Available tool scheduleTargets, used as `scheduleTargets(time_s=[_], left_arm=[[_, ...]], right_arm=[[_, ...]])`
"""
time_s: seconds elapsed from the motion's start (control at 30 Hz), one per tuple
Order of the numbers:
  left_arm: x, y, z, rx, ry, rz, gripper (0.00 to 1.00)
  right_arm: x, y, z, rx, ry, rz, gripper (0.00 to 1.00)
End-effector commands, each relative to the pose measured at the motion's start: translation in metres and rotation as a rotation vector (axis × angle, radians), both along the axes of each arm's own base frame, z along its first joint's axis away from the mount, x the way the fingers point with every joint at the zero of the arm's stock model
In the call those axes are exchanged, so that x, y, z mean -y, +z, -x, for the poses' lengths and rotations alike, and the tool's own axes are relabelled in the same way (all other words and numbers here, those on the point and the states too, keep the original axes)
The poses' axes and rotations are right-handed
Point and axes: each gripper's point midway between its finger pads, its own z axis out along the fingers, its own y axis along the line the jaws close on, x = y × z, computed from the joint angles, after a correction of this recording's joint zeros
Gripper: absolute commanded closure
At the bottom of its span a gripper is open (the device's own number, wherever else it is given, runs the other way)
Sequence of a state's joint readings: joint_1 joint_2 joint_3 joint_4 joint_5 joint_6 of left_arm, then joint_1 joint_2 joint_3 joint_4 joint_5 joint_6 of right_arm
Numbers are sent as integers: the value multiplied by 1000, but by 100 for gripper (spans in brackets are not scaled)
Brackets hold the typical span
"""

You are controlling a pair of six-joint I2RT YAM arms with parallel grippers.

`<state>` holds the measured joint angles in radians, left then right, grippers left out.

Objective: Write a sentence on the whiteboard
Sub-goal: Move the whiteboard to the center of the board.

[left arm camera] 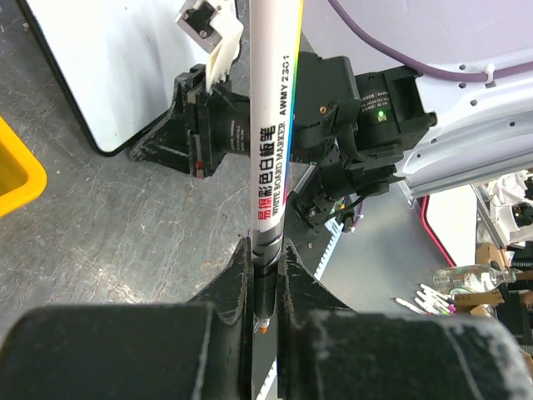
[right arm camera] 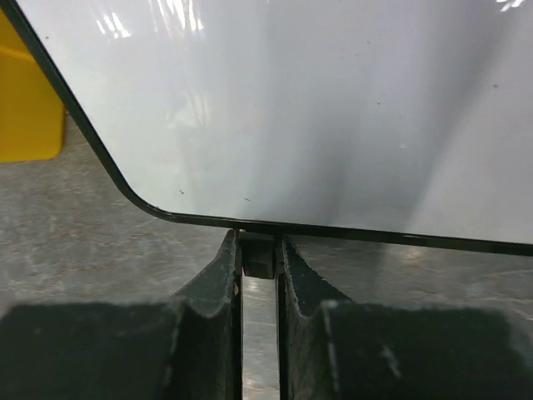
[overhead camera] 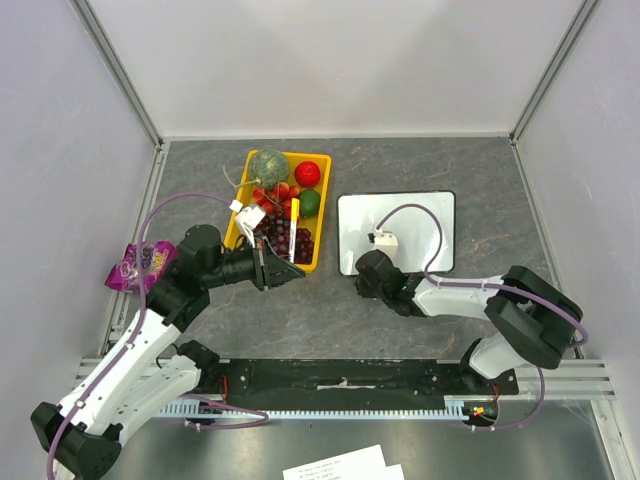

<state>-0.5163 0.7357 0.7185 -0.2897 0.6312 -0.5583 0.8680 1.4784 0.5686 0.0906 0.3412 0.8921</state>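
Note:
The whiteboard [overhead camera: 400, 225] lies flat on the grey table, right of centre, glossy white in a thin dark frame. No sentence shows on it; its face is plain white. My right gripper [overhead camera: 363, 266] sits at its near-left corner, shut on a small black foot [right arm camera: 259, 260] under the board's edge [right arm camera: 350, 229]. My left gripper [overhead camera: 286, 266] is shut on a white whiteboard marker [left arm camera: 271, 133] with a rainbow stripe. Its orange nib [left arm camera: 265, 327] points down, and its barrel [overhead camera: 293, 228] reaches out over the tray. The left gripper is a short way left of the board.
A yellow tray [overhead camera: 325, 220] of toy fruit stands just left of the whiteboard. A purple snack bag [overhead camera: 140, 265] lies by the left wall. Printed paper sheets [overhead camera: 340, 465] show at the bottom edge. Walls close in the table on three sides.

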Motion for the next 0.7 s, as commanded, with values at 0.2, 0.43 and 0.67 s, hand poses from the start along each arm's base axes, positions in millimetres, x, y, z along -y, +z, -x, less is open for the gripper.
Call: scheduleTargets(time_s=[0.2, 0.43, 0.67], left_arm=[[1, 7, -2, 3, 5, 21, 98], [1, 6, -1, 3, 3, 14, 98], [0, 5, -1, 3, -1, 5, 98]], right_arm=[[-55, -28, 50, -199, 84, -32, 97], [-42, -12, 56, -176, 103, -23, 42], [-30, 15, 68, -147, 151, -62, 6]])
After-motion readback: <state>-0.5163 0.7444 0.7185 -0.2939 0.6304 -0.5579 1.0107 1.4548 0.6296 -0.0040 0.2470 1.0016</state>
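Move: Between the right fingertips sits the left foot on the whiteboard's near edge; the board's middle lies about 12 cm ahead and 10 cm to the right, at nearly the same height. The yellow tray's middle is some 19 cm ahead and 21 cm left, the avocado in it about 20 cm ahead and 13 cm left. From the left hand, the board's middle is roughly 20 cm ahead, 22 cm right and 24 cm below. Keeping its pinch on the board's left foot, the right hand drags the whiteboard about 5 cm to its left along the table, towards the yellow tray. The fingers then open wide and let go of the foot, and the hand backs off some 4 cm towards its base, rising slightly and turning a few degrees counter-clockwise. ##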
